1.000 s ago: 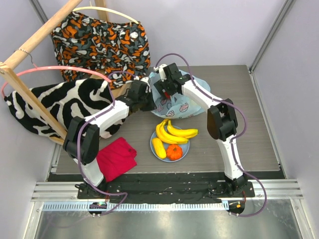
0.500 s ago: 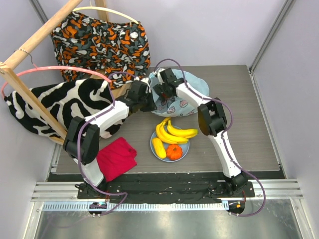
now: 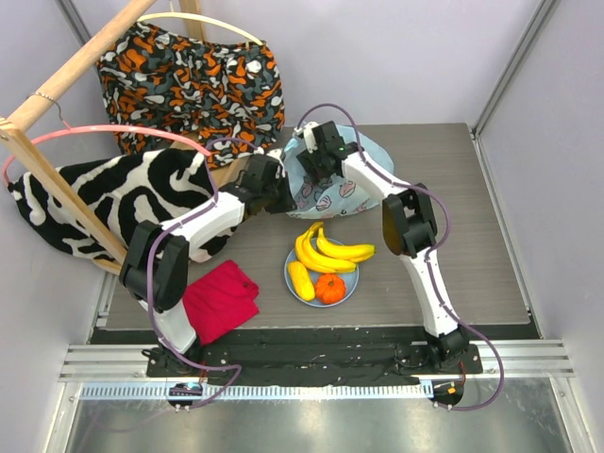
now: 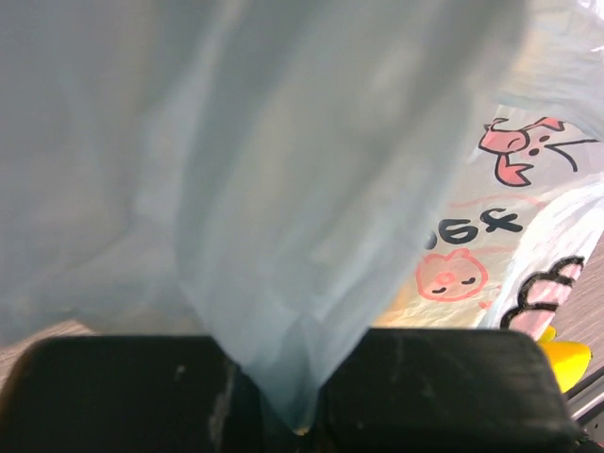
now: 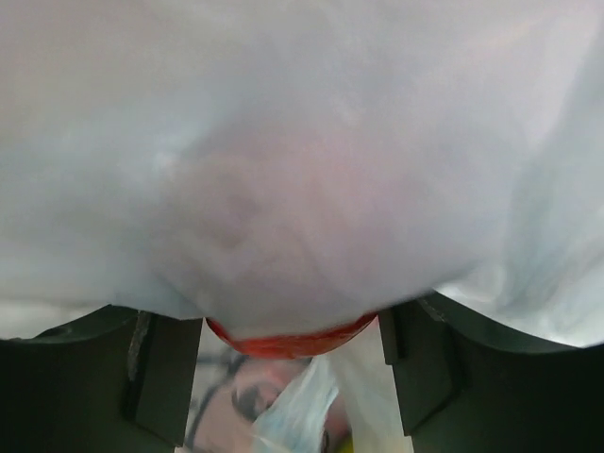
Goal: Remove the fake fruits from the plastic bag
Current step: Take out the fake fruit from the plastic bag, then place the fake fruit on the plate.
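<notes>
The light-blue plastic bag point(image 3: 345, 187) lies at the table's far middle. My left gripper point(image 3: 279, 193) is shut on its left edge; in the left wrist view the film point(image 4: 283, 236) runs down into the closed jaws of that gripper point(image 4: 293, 411). My right gripper point(image 3: 316, 162) is at the bag's top. In the right wrist view its fingers point(image 5: 160, 377) hold a red round fruit point(image 5: 288, 342) between them, mostly veiled by bag film. A banana bunch point(image 3: 330, 250), an oblong yellow piece point(image 3: 300, 279) and a ribbed orange fruit point(image 3: 329, 288) lie on the blue plate point(image 3: 352, 280). The green fruit is hidden.
A red cloth point(image 3: 219, 297) lies near the left arm's base. A zebra-print cloth point(image 3: 113, 193) and an orange-patterned cloth point(image 3: 189, 80) hang on a wooden rack point(image 3: 57, 85) at the far left. Walls close in the table on both sides.
My right gripper dipped down-left into the bag, then drew back towards the far side. The bag's top edge shifted with it. The left arm held still.
</notes>
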{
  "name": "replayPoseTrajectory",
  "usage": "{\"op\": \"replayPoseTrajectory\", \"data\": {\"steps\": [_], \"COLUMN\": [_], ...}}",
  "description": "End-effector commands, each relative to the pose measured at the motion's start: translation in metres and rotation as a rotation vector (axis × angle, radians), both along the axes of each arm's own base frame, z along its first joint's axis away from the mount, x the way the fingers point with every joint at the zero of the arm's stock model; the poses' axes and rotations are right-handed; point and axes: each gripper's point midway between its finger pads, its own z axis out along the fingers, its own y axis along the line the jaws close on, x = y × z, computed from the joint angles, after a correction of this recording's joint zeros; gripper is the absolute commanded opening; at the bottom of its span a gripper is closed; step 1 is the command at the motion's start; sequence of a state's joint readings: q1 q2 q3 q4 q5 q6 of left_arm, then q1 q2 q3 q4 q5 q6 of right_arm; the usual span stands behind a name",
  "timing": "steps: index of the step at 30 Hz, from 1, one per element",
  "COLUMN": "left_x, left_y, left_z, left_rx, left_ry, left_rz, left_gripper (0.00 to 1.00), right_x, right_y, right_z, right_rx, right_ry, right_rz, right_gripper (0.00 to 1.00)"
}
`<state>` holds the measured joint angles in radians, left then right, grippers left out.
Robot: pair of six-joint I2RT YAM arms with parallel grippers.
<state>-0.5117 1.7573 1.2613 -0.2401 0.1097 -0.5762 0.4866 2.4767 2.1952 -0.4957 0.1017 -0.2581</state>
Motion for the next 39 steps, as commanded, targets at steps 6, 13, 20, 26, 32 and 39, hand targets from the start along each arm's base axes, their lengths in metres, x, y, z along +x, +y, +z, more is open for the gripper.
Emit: {"op": "replayPoseTrajectory", "data": {"steps": [6,13,20,26,32,39], "left_x": [0.016,0.041,0.069,0.070,0.056,0.046], "left_y": [-0.011,-0.020,-0.022,-0.012,-0.004,0.002], "left_z": [0.012,0.032,0.054,0.055,0.046,0.042], "left_rx": [-0.027,-0.043,-0.024,-0.007,-0.013,-0.010], "left_ry": [-0.049,-0.112,-0.182,-0.195,-0.159,-0.153], "left_rz": [-0.001,0.010,0.023,0.020,-0.006,-0.036], "left_gripper": [0.00,0.00,0.00,0.00,0.00,0.00], "right_x": [-0.063,-0.145,-0.199,-0.269,-0.316,-0.338], "right_y": [0.000,-0.009,-0.024,-0.031,-0.017,0.013], "right_z": [0.117,0.127,0.149,0.131,0.105,0.084], "right_rx": [0.152,0.171,0.168,-0.013,-0.150,-0.219], "right_ry": [-0.015,0.159,0.192,0.164,0.173,0.172], "right_rz": [0.139,0.383,0.516,0.745,0.939,1.106], "right_gripper": [0.33,0.34,0.31,0.31,0.32,0.32]}}
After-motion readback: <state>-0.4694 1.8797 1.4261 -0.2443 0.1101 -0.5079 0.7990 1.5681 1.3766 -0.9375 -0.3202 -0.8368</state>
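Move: Around the right fingers is the bag, with the red fruit already between them; the plate for it lies about 34 cm back from this hand, nearly straight back (2 cm to the left), and some 5 cm lower. On the plate, the bananas lie some 6 cm farther out than its middle, the yellow squash about 5 cm to the left of its middle, and the pumpkin about 4 cm nearer the base. From the left hand the plate is roughly 17 cm back, 10 cm right and 10 cm below. Drawing the held red fruit back and up out of the bag, the right hand rises some 13 cm, then swings on back towards the plate, about 34 cm in all, sinking slightly late while turning nearly 60 degrees counter-clockwise. The left keeps its pinch on the bag's rim, goes forward and up, then eases down, ending about 5 cm farther out. ##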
